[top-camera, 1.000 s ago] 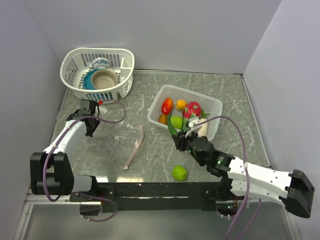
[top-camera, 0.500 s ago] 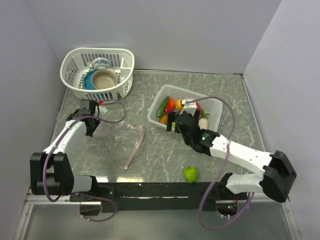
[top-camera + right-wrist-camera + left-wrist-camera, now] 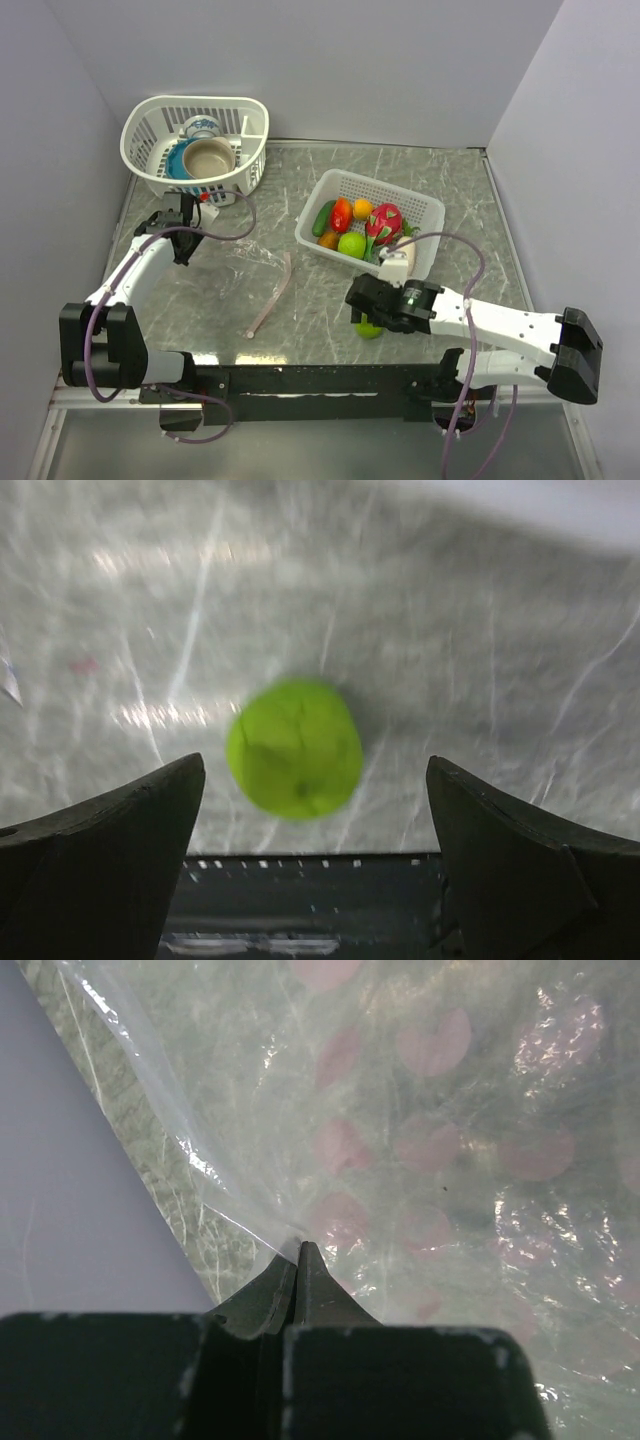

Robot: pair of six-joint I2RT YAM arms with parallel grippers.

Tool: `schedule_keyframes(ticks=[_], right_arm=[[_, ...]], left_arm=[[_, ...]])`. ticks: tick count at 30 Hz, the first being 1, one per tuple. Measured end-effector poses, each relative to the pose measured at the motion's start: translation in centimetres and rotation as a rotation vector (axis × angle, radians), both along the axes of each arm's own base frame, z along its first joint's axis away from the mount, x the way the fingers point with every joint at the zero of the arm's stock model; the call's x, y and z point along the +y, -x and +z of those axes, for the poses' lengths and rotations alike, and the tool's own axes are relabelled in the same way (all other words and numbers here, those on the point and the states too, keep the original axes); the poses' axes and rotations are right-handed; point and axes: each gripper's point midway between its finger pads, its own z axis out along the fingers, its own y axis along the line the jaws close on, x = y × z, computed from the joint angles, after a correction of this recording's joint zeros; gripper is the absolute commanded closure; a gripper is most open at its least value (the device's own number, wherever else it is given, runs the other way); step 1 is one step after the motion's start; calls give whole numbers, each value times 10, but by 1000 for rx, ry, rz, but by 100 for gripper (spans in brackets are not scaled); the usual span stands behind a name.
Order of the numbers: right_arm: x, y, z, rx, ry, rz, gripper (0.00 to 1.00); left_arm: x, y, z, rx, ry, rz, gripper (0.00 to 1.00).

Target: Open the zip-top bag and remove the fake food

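Observation:
The zip-top bag lies clear on the table with its left edge held up, its pink zipper strip toward the middle. My left gripper is shut on the bag's far left edge. In the left wrist view the closed fingertips pinch the pink-dotted film. A green round fake fruit sits near the front edge. My right gripper hovers over it, open wide. In the right wrist view the fruit lies between the spread fingers, untouched.
A white mesh basket at centre right holds a cucumber, a dragon fruit and several other fake foods. A second basket at back left holds bowls and a cup. The black base rail runs along the front edge.
My right gripper let the cucumber go in the basket, opened wide and swung back to the front over the green fruit, which has shifted a little. The left gripper rose slightly with the bag's edge.

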Motion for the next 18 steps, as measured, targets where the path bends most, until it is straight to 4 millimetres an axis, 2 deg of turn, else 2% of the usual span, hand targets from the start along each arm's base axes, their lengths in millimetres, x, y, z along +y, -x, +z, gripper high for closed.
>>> schedule_keyframes(ticks=[4, 9, 13, 18], right_arm=[[-1, 23, -32, 102, 15, 24, 0], [14, 32, -64, 173, 24, 56, 0], [22, 26, -75, 161, 34, 66, 0], [27, 5, -74, 72, 81, 64, 0]], left_arm=[[-2, 1, 0, 5, 0, -5, 99], [-2, 2, -1, 10, -1, -6, 99], [-2, 2, -1, 11, -1, -6, 99], [-2, 2, -1, 12, 0, -6, 99]])
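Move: The green fruit loose on the table lies almost straight under the open right hand, about 7 cm below it, some 2 cm to its left and 1 cm back. The white tray of sorted food is centred roughly 21 cm ahead, 1 cm left and 7 cm below; the bag's zip strip lies about 22 cm left, 5 cm ahead and 10 cm down. From the left hand the green fruit is some 42 cm right, 15 cm back and 7 cm lower. The right hand drops about 7.5 cm onto the loose green fruit with its fingers wide open, most of it early on, drawing back some 3 cm on the way down, then easing forward again by nearly as much as the descent levels off. It also drifts about 2.5 cm left, bringing the open fingertips down to either side of the fruit without closing, while the left hand stays in place, still pinching the empty bag's edge. ##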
